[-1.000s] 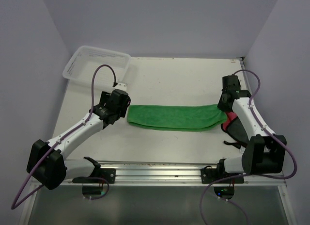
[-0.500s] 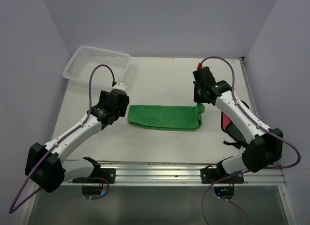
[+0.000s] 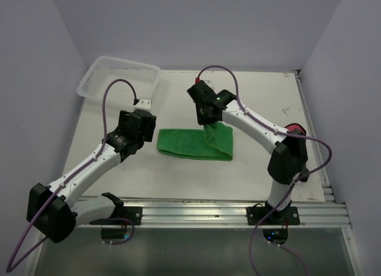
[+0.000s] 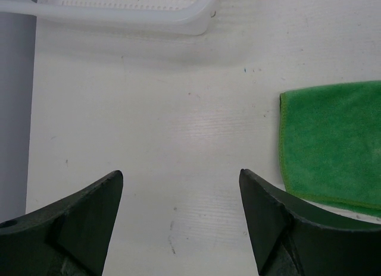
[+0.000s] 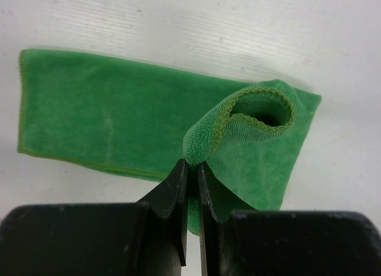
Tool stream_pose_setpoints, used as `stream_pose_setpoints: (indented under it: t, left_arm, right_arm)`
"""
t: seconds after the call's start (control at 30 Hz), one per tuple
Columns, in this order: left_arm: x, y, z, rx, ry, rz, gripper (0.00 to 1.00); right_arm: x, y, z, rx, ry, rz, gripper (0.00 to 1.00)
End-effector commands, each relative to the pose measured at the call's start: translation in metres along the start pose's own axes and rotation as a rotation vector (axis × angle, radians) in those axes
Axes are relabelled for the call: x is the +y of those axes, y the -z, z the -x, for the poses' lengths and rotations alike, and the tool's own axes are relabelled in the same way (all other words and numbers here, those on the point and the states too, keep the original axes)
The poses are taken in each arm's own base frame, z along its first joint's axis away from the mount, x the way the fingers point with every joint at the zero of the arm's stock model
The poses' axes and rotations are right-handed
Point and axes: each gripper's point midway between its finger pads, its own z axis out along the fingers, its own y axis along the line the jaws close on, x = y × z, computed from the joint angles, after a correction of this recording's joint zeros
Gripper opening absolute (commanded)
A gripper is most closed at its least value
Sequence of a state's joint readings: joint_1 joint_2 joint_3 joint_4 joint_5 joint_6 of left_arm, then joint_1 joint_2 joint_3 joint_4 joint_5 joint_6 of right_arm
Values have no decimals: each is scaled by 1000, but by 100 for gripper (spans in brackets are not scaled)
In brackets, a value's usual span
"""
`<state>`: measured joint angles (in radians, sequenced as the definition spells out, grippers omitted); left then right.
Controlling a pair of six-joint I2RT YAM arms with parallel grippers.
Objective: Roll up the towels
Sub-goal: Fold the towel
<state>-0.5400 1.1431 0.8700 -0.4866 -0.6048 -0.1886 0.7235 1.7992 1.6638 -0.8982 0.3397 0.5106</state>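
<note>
The green towel (image 3: 186, 144) lies flat mid-table, its right end lifted and curled back over itself. My right gripper (image 3: 209, 125) is shut on that raised end (image 5: 238, 118); in the right wrist view the gripper (image 5: 191, 163) pinches the hem and the cloth forms an open loop beyond it. My left gripper (image 3: 147, 120) hovers just left of the towel, open with only bare table between its fingers. In the left wrist view the gripper (image 4: 180, 176) has the towel's left edge (image 4: 333, 139) to its right. A sliver of the red and black item (image 3: 296, 131) shows behind the right arm's elbow.
A white mesh basket (image 3: 119, 80) stands at the back left, its rim (image 4: 119, 17) ahead of my left gripper. Side walls close in the table left and right. A metal rail (image 3: 196, 207) runs along the near edge.
My right gripper has swept left across the table, dragging the green towel's right end over itself. The flat part is much shorter. The left arm has barely moved.
</note>
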Motion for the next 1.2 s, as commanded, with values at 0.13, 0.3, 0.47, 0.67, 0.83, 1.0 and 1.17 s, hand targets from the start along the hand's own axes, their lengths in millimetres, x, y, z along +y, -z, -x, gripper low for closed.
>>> stream_pose_setpoints:
  t: [0.13, 0.3, 0.47, 0.67, 0.83, 1.0, 1.17]
  left_arm:
    - [8, 6, 14, -68, 73, 33, 83]
    - [4, 6, 14, -68, 71, 10, 83]
    - [2, 6, 13, -68, 70, -2, 83]
    - [0, 6, 14, -67, 68, -11, 83]
    - [-1, 6, 13, -65, 65, -17, 83]
    - [-1, 5, 13, -63, 60, -10, 83]
    - [-2, 5, 12, -61, 56, -13, 83]
  right_arm:
    - [65, -9, 13, 5, -30, 95, 0]
    - [97, -24, 10, 40, -47, 158, 0]
    - [110, -16, 20, 20, -46, 164, 0]
    - [109, -12, 20, 31, -49, 142, 0]
    - [126, -23, 5, 76, -56, 217, 0]
    - [140, -29, 1, 96, -59, 251, 0]
    - [147, -36, -2, 106, -59, 260, 0]
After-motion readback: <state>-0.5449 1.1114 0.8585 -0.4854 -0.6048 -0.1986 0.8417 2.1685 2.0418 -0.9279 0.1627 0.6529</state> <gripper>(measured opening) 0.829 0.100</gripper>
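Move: The right hand holds the towel's gathered end; the towel's left end lies about 22 cm to its left, some 2 cm ahead and 15 cm below. The towel's right fold is about 14 cm to the hand's right and 2 cm ahead; the white basket is roughly 44 cm left and 31 cm ahead. From the idle left hand, the towel's left end is about 10 cm right, 5 cm ahead and 15 cm lower. The right hand, still pinching the gathered end, carries it about 13 cm left and 4 cm down, towards the towel's left end. ##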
